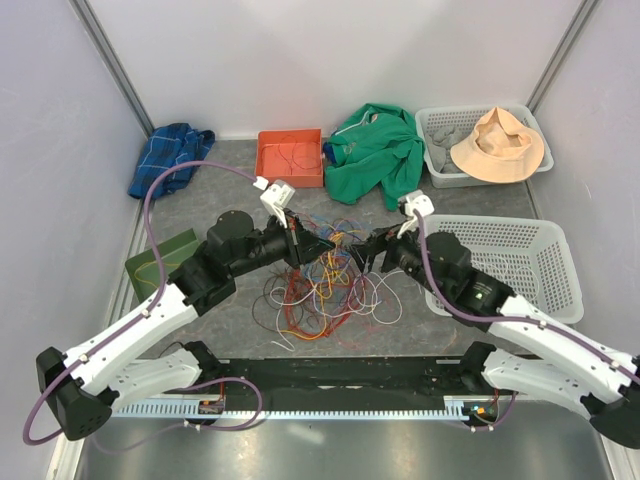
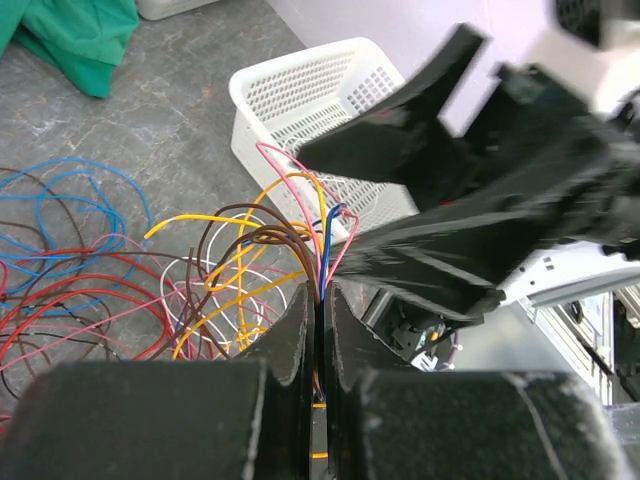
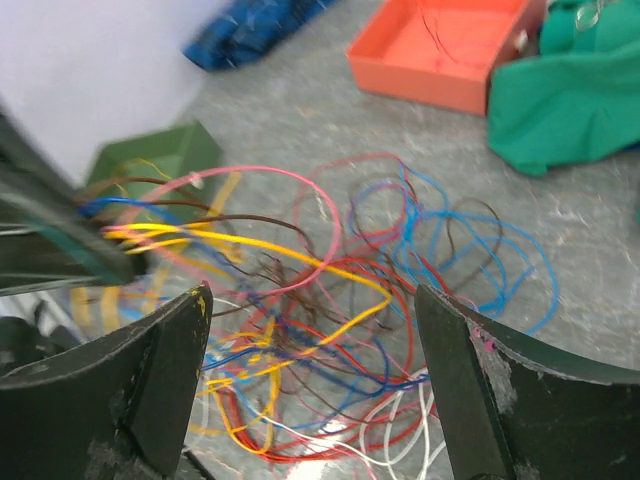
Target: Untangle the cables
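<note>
The cables [image 1: 318,288] lie as a loose tangle of thin red, yellow, blue, brown, pink and white wires on the grey mat between the two arms. My left gripper [image 1: 325,247] is shut on a small bunch of brown, blue, pink and yellow cables, lifted off the pile; in the left wrist view they run up out of the closed fingertips [image 2: 320,292]. My right gripper [image 1: 368,252] faces it from the right and is open. In the right wrist view its jaws [image 3: 312,295] stand wide over the cables [image 3: 350,300], with loops of the held yellow and pink cables between them.
An orange tray [image 1: 268,160] holding one thin wire stands at the back. Beside it lie a green garment [image 1: 378,150] and a blue plaid cloth [image 1: 170,158]. A white basket [image 1: 445,178] holds a peach hat [image 1: 500,145]. Another white basket [image 1: 520,262] is at right, a green box [image 1: 160,258] at left.
</note>
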Controlling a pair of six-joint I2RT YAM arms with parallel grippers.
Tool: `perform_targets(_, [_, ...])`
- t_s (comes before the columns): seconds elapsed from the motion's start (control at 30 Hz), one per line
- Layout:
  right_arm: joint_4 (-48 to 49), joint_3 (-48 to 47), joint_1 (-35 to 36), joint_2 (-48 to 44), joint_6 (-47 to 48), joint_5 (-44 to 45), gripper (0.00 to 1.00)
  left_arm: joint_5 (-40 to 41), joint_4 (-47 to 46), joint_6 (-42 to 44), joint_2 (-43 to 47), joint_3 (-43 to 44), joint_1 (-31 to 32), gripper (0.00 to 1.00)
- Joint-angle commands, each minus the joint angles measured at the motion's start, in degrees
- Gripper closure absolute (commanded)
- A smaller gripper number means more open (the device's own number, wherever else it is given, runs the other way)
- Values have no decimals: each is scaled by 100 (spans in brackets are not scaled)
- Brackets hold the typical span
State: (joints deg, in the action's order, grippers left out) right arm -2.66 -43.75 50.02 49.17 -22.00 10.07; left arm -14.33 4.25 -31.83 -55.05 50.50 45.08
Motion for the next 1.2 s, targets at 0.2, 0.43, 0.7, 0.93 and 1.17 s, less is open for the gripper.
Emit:
perform_targets(0.2, [222, -433, -18, 963, 99, 802, 60, -326, -127, 116, 407, -137, -8, 98])
perform_targets(0.43, [487, -863, -19, 419, 222, 989, 100, 457, 453, 125, 574, -277, -8, 88])
perform_targets(0.7, [-121, -1470, -19, 190, 310, 936, 100, 1177, 998, 37, 758, -295, -8, 15])
perform_targets(0.93, [-314, -1584, -19, 120, 337, 787, 100, 2047, 1140, 54, 1232, -286, -8, 11])
perform_targets(1.17, [-350, -1584, -18, 93, 240, 549, 100, 890, -1046, 423, 1480, -1094, -8, 14])
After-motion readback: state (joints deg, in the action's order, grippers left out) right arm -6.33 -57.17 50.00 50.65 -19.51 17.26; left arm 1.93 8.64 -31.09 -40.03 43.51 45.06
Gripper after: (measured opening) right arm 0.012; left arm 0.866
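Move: My left hand is already shut on the raised bundle. The yellow and blue cables that my right hand goes for lie about 3 cm ahead of its open fingers, 1 cm left and 5 cm lower; from my left hand they are roughly 4 cm right, 2 cm ahead and 6 cm below. From my right hand the cable pile is some 5 cm left, 2 cm ahead and 22 cm down, the blue coil about 13 cm straight ahead on the table. I take the cables over: my right hand dips about 5 cm down and 3 forward into the strands, pinches the yellow and blue ones, then climbs fast by some 14 cm, drifting right. My left hand first eases back a little, opens wide as the right begins to rise, and withdraws about 6 cm left, sinking and coming back up while turning some 15 degrees counter-clockwise. ##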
